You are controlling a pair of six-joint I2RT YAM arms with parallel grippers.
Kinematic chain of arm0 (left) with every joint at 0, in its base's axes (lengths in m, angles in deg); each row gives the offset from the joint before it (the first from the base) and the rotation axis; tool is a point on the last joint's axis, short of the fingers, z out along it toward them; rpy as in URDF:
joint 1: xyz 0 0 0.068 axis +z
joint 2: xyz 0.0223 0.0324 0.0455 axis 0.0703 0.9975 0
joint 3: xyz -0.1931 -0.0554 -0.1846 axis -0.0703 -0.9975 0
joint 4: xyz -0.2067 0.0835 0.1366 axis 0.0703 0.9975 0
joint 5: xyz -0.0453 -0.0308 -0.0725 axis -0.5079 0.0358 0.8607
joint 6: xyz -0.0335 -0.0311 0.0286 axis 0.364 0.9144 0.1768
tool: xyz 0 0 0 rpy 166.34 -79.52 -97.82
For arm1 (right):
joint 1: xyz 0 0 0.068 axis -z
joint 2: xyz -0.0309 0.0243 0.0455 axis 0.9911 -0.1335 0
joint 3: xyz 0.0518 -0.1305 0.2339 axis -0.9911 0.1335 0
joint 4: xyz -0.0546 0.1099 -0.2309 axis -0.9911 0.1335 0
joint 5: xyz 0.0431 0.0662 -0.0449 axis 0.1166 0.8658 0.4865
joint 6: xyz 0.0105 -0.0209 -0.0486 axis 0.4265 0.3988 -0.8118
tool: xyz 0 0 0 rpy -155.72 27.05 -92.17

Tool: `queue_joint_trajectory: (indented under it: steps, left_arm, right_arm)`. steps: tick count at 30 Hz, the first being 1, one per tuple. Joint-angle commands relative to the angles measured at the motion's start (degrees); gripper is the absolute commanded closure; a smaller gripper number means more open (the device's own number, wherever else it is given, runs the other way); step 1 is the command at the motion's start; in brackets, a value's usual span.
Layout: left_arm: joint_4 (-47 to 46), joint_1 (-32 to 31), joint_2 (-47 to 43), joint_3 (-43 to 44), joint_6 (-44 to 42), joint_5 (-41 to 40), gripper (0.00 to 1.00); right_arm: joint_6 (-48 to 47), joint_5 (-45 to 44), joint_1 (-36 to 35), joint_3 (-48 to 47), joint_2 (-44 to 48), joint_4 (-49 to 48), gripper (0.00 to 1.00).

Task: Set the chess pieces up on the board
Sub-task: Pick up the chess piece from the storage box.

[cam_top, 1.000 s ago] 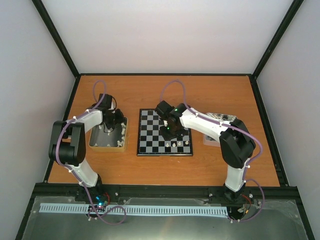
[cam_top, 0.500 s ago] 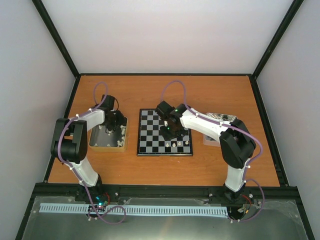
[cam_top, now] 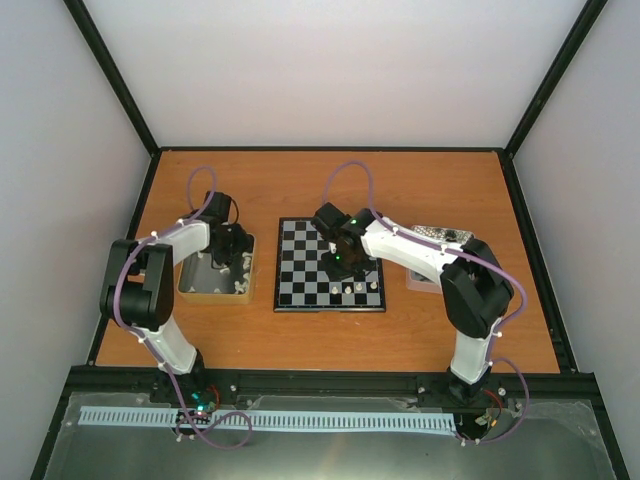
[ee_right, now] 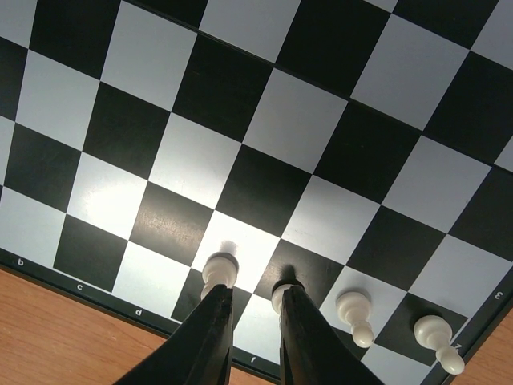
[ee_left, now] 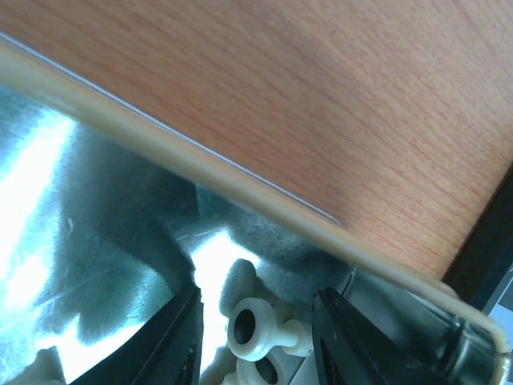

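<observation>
The board (cam_top: 300, 250) lies mid-table, with cream pawns (cam_top: 354, 289) standing along its near right rows. My right gripper (cam_top: 340, 264) hovers low over that row. In the right wrist view it (ee_right: 252, 301) is open by a narrow gap with nothing between the fingertips. A cream pawn (ee_right: 218, 266) shows behind one tip and another pawn (ee_right: 282, 290) behind the other. My left gripper (cam_top: 230, 250) reaches into a metal tin (cam_top: 190, 290). There its jaws (ee_left: 256, 341) are open on either side of a cream piece (ee_left: 255, 327) lying on its side, without touching it.
More cream pieces (cam_top: 241, 285) lie loose in the left tin. A second tin (cam_top: 420, 282) sits right of the board, partly under the right arm. Two more pawns (ee_right: 357, 314) stand right of the right gripper.
The left gripper has shifted slightly toward the tin's right side. The right arm has barely moved.
</observation>
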Motion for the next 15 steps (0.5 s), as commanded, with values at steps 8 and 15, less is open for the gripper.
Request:
queue_joint_trajectory:
  steps: [8,15]
  left_arm:
    - [2.2,-0.3,1.4,-0.8,4.1,4.0,0.70]
    - [1.6,-0.3,2.6,0.2,5.0,-0.8,0.86]
  right_arm:
    - [1.2,-0.9,-0.3,1.3,2.3,-1.6,0.80]
    - [1.3,-1.2,-0.3,1.3,2.7,-1.6,0.81]
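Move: The white chess piece lies between the left hand's open fingers, about 1 cm right and 1 cm below its point. A second white piece lies some 2 cm back and 2 cm right of the hand, and the storage box's far right corner some 3 cm ahead and 4 cm right. From the right hand the first piece is roughly 5 cm ahead, 23 cm left and 6 cm lower. The left hand shifts about 1 cm right, settling slightly back and down, while its fingers close around the white piece. ##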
